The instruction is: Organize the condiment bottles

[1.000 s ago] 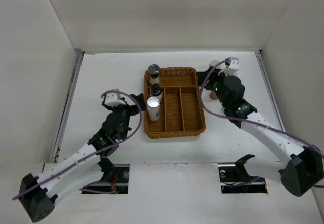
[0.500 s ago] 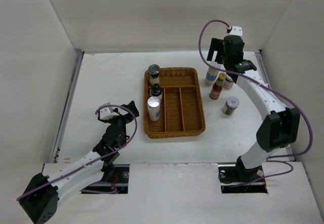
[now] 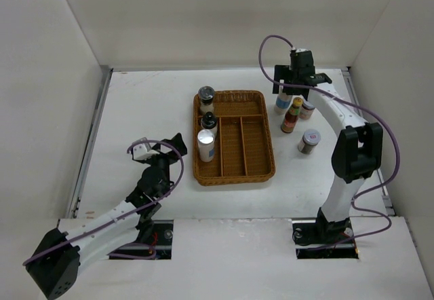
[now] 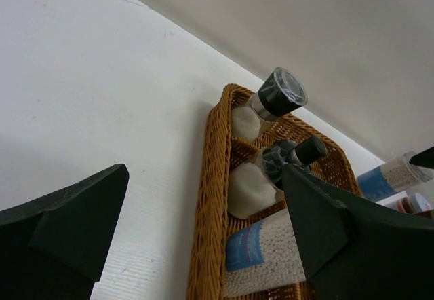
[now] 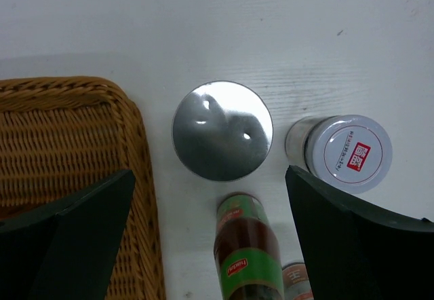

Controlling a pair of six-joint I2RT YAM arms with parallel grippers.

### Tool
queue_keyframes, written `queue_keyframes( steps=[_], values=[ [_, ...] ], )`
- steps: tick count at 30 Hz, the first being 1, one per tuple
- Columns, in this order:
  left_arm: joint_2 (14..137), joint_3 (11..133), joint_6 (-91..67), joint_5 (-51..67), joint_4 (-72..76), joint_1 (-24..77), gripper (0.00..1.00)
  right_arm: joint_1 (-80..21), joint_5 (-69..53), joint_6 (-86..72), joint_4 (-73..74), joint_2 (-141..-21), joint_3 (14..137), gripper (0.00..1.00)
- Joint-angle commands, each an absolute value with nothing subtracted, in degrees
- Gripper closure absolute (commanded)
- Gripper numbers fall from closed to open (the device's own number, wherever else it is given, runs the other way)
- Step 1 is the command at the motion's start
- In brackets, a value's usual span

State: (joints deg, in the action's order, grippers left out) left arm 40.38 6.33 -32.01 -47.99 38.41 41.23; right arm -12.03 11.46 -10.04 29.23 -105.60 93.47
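Note:
A wicker basket holds three condiment bottles: a dark-lidded one in its back compartment, and a second dark-capped one and a silver-capped white shaker in its left compartment. Right of the basket stand a white shaker with a blue label, a yellow-capped red sauce bottle and two short jars. My right gripper hangs open above this group; below it are the shaker's silver cap, a white-lidded jar and the sauce bottle. My left gripper is open and empty, left of the basket.
The basket's middle and right compartments hold nothing. The basket's woven left rim lies straight ahead of my left gripper. White walls enclose the table at the back and both sides.
My right gripper has opened wide, and its arm has come down to above the bottles at the back right. The left arm has drawn back from the basket.

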Motion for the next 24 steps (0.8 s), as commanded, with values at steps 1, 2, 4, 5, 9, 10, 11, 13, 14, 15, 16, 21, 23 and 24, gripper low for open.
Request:
queue_keyframes(
  steps=[1, 2, 4, 5, 9, 10, 11, 13, 14, 15, 16, 21, 23, 24],
  values=[
    [41.3, 5.7, -33.0, -47.6, 41.9, 40.6, 0.00, -11.1, 10.2, -9.4, 28.1, -106.9, 97.5, 0.00],
    [41.6, 5.8, -33.0, -47.5, 42.2, 40.4, 0.00, -10.9, 10.4, -9.4, 28.1, -107.5, 97.9, 0.00],
    [42.0, 5.8, -33.0, -47.5, 42.8, 39.9, 0.00, -10.4, 10.3, -9.4, 28.2, -108.3, 98.3, 0.00],
    [42.4, 5.8, -33.0, -47.4, 43.1, 39.7, 0.00, -10.2, 10.2, -9.3, 28.0, -108.5, 98.3, 0.00],
    [42.5, 5.6, -33.0, -47.2, 43.2, 38.8, 0.00, -10.2, 10.2, -8.9, 27.9, -109.5, 99.1, 0.09],
    [42.7, 5.7, -33.0, -47.2, 43.2, 38.8, 0.00, -10.2, 10.2, -8.8, 28.1, -109.9, 99.6, 0.12],
    [43.1, 5.9, -33.0, -47.2, 43.2, 38.7, 0.00, -10.1, 10.1, -8.6, 28.3, -110.2, 100.0, 0.14],
    [43.8, 5.9, -33.0, -47.2, 43.5, 38.7, 0.00, -10.1, 9.9, -8.4, 28.5, -110.9, 101.0, 0.24],
    [43.9, 5.8, -33.0, -47.1, 43.8, 38.7, 0.00, -10.1, 9.9, -8.5, 28.4, -111.1, 101.3, 0.30],
    [44.0, 5.7, -33.1, -47.1, 44.1, 38.7, 0.00, -10.0, 10.1, -8.9, 28.0, -111.1, 101.7, 0.36],
    [44.1, 5.7, -33.1, -47.1, 44.3, 38.7, 0.00, -9.8, 10.5, -9.4, 27.3, -110.9, 102.2, 0.40],
    [44.6, 5.5, -33.2, -46.9, 44.4, 38.8, 0.00, -8.2, 12.3, -14.8, 17.4, -107.8, 104.4, 0.45],
    [43.5, 5.4, -33.2, -46.6, 44.4, 38.8, 0.00, -8.4, 12.7, -15.6, 14.0, -105.5, 104.9, 0.45],
    [43.2, 5.4, -33.2, -46.1, 44.4, 38.8, 0.00, -8.4, 12.8, -15.3, 12.8, -104.4, 105.3, 0.45]
  ],
)
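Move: The white bottle with the silver lid stands almost between the right hand's open fingers, its middle about 3 cm ahead, 1 cm to the right and 6 cm below. The brown sauce bottle stands some 8 cm nearer the base than it and 2 cm farther right; the short white-lidded jar is about 9 cm to its right and 3 cm nearer. The basket's middle lies about 10 cm back and 19 cm left of the hand. From the left hand the silver-lidded bottle is roughly 25 cm ahead, 42 cm right and 7 cm below. The right hand eases about 2 cm forward, a little down and to the right, bringing its wide-open, downward-slanting fingers around the top of the silver-lidded bottle, and closes them by about a third until they pinch it just under the lid. Keeping that grip, it then lifts some 3 cm while carrying on forward about 2 cm, away from the sauce bottle and the basket, the fingertips tilting up by roughly 5 degrees. ##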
